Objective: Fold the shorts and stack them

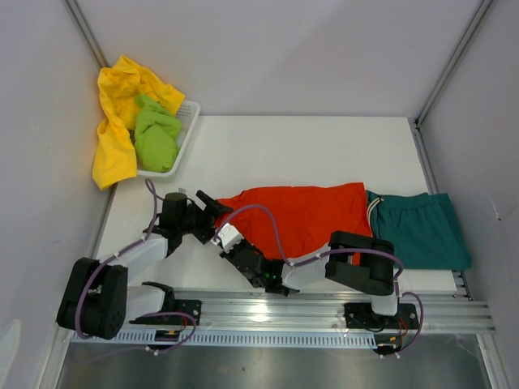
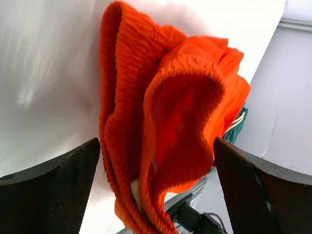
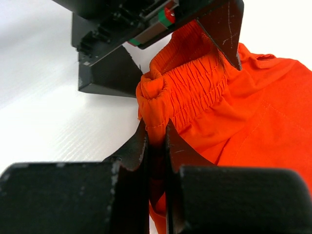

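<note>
The orange-red shorts (image 1: 312, 212) lie spread across the middle of the table, waistband end to the left. My right gripper (image 1: 221, 229) is shut on a corner of that elastic waistband (image 3: 157, 127), pinching the fabric between its fingers (image 3: 134, 151). My left gripper (image 1: 215, 207) stands open just beyond, and the bunched, lifted waistband (image 2: 161, 122) sits between its wide-apart fingers (image 2: 53, 190) without being gripped. Folded dark teal shorts (image 1: 422, 231) lie to the right, partly under the orange pair. Yellow shorts (image 1: 117, 105) and lime green shorts (image 1: 154, 134) lie heaped in the basket.
A white plastic basket (image 1: 188, 121) stands at the back left corner, with yellow fabric hanging over its left side. Grey walls close in the table on the left, back and right. A metal rail (image 1: 308, 312) carries both arm bases along the near edge.
</note>
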Controlling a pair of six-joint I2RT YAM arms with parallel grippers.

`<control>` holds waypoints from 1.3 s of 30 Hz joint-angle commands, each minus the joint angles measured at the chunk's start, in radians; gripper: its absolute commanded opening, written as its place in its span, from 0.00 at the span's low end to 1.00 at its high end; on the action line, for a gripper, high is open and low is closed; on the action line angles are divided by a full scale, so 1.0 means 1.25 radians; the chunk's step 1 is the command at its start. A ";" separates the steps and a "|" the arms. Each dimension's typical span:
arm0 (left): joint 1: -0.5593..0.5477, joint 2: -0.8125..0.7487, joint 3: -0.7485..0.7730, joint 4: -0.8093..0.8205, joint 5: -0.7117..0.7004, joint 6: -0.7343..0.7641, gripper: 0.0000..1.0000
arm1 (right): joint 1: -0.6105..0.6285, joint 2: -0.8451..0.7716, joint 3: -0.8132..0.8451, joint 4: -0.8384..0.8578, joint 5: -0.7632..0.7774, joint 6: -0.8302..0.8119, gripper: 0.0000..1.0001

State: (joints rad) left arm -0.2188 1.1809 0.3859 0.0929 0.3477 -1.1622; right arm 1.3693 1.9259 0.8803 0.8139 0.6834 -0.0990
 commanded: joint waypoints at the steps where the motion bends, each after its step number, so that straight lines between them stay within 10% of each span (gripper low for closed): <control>1: -0.008 0.032 0.007 0.096 -0.012 -0.016 0.99 | 0.002 -0.037 -0.006 0.069 0.003 -0.003 0.00; 13: -0.008 0.092 0.014 0.181 -0.005 0.011 0.87 | 0.000 -0.050 -0.022 0.070 -0.008 -0.014 0.00; 19: -0.008 0.127 0.013 0.217 0.015 0.017 0.45 | 0.000 -0.047 -0.017 0.059 -0.020 -0.023 0.00; 22: -0.007 0.134 0.025 0.208 0.019 0.033 0.01 | 0.000 -0.050 -0.015 0.045 -0.028 -0.029 0.05; 28: 0.003 0.170 0.080 0.153 0.035 0.096 0.00 | -0.001 -0.123 -0.054 -0.015 -0.105 0.005 0.49; 39: 0.085 0.188 0.208 -0.068 0.021 0.315 0.00 | -0.150 -0.440 -0.113 -0.360 -0.274 0.267 0.49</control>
State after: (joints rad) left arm -0.1463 1.4071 0.5812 0.1204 0.3775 -0.9123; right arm 1.2949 1.4494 0.7341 0.5385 0.4232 0.0780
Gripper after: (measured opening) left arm 0.077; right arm 0.507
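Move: The open left fingers straddle the bunched waistband of the red shorts; the stretch to pinch is about 2 cm ahead, 1 cm right and 1 cm below. From the right hand, still gripping the waistband farther back, that stretch is some 8 cm ahead, level sideways, about 3 cm below. From the left hand, the middle of the red shorts lies roughly 20 cm right and 3 cm back; the white basket sits about 19 cm ahead, 14 cm left. Left eases forward about 2 cm, pinches the waistband, pulls on forward; right then lets go, rising 9 cm. ##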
